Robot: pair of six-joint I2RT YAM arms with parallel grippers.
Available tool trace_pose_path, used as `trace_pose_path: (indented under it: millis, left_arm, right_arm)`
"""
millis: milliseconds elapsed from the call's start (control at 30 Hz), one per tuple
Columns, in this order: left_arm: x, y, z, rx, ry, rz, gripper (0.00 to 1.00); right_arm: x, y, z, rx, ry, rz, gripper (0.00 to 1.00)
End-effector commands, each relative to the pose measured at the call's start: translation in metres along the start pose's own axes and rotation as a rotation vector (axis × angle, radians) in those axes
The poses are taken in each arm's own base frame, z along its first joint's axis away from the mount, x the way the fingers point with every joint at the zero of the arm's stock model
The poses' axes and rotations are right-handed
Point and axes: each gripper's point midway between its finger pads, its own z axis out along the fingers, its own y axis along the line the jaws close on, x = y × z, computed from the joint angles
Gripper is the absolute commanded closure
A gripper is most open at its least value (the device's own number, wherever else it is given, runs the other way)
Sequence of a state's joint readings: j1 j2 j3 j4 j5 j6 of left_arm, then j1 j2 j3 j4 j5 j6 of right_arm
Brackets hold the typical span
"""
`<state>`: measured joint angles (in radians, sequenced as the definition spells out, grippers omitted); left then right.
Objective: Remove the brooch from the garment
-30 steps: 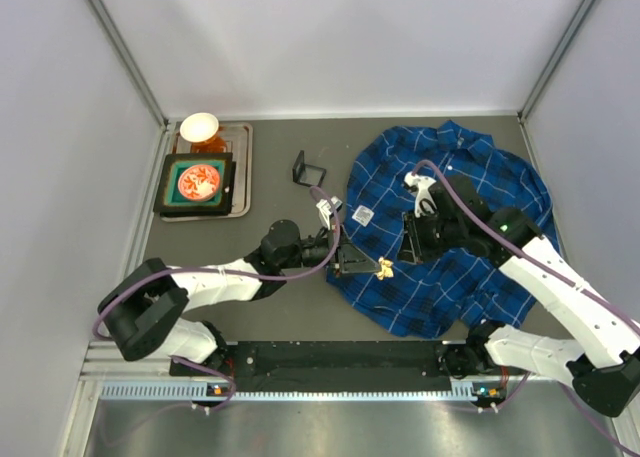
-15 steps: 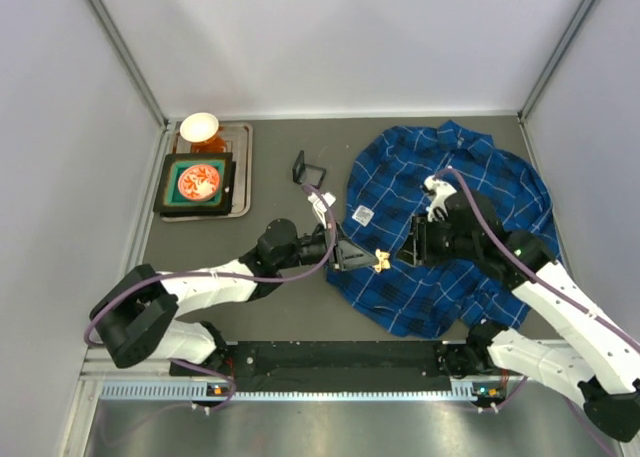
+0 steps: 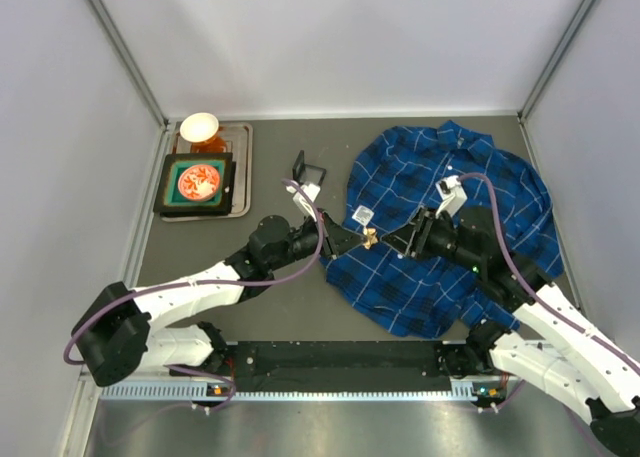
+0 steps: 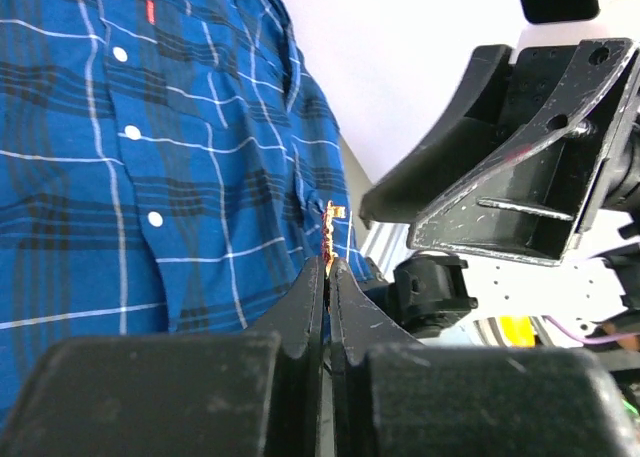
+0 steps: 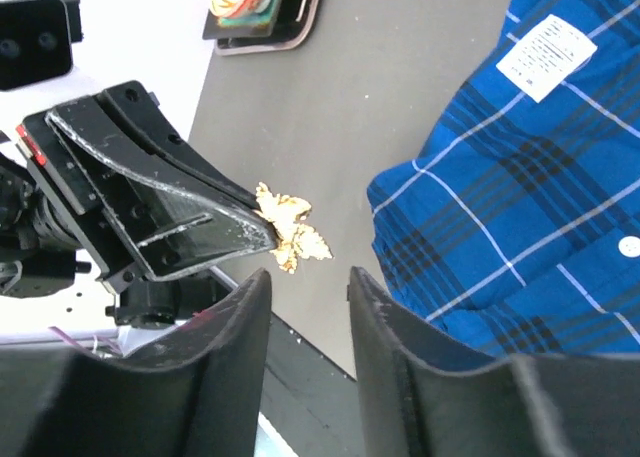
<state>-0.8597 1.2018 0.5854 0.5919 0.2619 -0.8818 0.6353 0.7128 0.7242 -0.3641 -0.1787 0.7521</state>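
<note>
The brooch (image 5: 290,232), a small golden ornament, is pinched at the tip of my left gripper (image 3: 362,241), which is shut on it. It hangs above the left side of the garment (image 3: 455,192), a dark-blue plaid shirt spread at the right. In the left wrist view the brooch (image 4: 333,235) shows edge-on just past the closed left gripper (image 4: 328,269). My right gripper (image 5: 308,277) is open and empty. It faces the brooch from the right, a short way off; in the top view the right gripper (image 3: 408,243) hovers over the shirt.
A metal tray (image 3: 241,172) at the far left carries a white bowl (image 3: 199,127) and a green-framed dish (image 3: 198,183). A small black object (image 3: 306,167) lies beside the shirt's collar. A white printed label (image 5: 547,50) sits on the shirt.
My left gripper has carried the brooch up and toward the far side, still over the shirt. The right gripper has opened and swung to face the brooch.
</note>
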Motion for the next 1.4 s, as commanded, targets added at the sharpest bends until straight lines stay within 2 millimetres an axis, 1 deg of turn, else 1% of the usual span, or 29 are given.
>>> trace_pose_path:
  millis: [0,67,100,233,433,633,767,967,1067,1100,1167,1200,1300,1367]
  left_arm:
    - [-0.030,-0.012,0.000,-0.012,-0.088,0.088,1.00]
    - [-0.029,-0.012,0.001,-0.018,-0.083,0.084,1.00]
    - [-0.030,-0.013,0.001,-0.016,-0.083,0.083,1.00]
    - [-0.029,-0.011,0.003,-0.022,-0.079,0.082,1.00]
    - [-0.030,-0.013,0.002,-0.020,-0.083,0.078,1.00]
    - [-0.032,-0.013,0.004,-0.021,-0.088,0.066,1.00]
    - [-0.032,-0.015,0.005,-0.015,-0.086,0.058,1.00]
    - [-0.029,-0.013,0.007,-0.016,-0.079,0.042,1.00]
    - [-0.030,-0.015,0.006,-0.011,-0.082,0.039,1.00]
    - [-0.030,-0.013,0.006,-0.019,-0.083,0.038,1.00]
    - [-0.031,-0.011,0.005,-0.033,-0.084,0.026,1.00]
    - [-0.031,-0.012,0.005,-0.031,-0.086,0.024,1.00]
    - [-0.030,-0.015,0.006,-0.018,-0.082,-0.010,1.00]
    - [-0.026,-0.016,0.008,-0.006,-0.062,-0.023,1.00]
  right_arm:
    - [-0.030,0.031,0.006,-0.073,-0.091,-0.038,0.69]
    - [-0.031,0.031,0.011,-0.060,-0.088,-0.055,0.76]
    - [-0.031,0.032,0.015,-0.051,-0.080,-0.056,0.77]
    - [-0.035,0.034,0.022,-0.028,-0.086,-0.065,0.77]
    - [-0.027,0.028,0.030,-0.007,-0.055,-0.062,0.78]
    - [-0.021,0.029,0.033,-0.011,-0.040,-0.058,0.82]
    - [-0.015,0.031,0.036,-0.020,-0.016,-0.052,0.83]
    - [-0.012,0.033,0.039,-0.039,-0.014,-0.037,0.84]
    - [-0.010,0.033,0.040,-0.041,-0.010,-0.036,0.88]
    - [-0.010,0.033,0.040,-0.040,-0.009,-0.036,0.91]
    - [-0.012,0.035,0.039,-0.043,-0.014,-0.037,0.94]
    - [-0.011,0.035,0.039,-0.044,-0.013,-0.040,0.96]
    - [-0.011,0.036,0.040,-0.046,-0.007,-0.050,0.99]
    - [-0.012,0.039,0.041,-0.055,-0.003,-0.060,1.00]
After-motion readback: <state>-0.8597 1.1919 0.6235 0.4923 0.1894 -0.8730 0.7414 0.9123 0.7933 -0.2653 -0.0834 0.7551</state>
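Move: The left hand already holds the brooch at its fingertips, its middle about 2 cm to the right of and 1 cm ahead of that hand. From the right hand, the brooch lies some 4 cm left and 2 cm ahead, about 1 cm lower. Well below, some 21 cm under the right hand, are the white label, about 16 cm ahead and 4 cm left, and the garment's middle, roughly 11 cm ahead and 17 cm right. Leftward and a little forward, about 4 cm in all, the right hand goes up to the brooch, quick at first and then creeping left. Its half-open fingers close in stages and shut fully at the end, their tips coming onto the brooch's near edge. The left hand eases about 1 cm forward, then stays, keeping its pinch. ##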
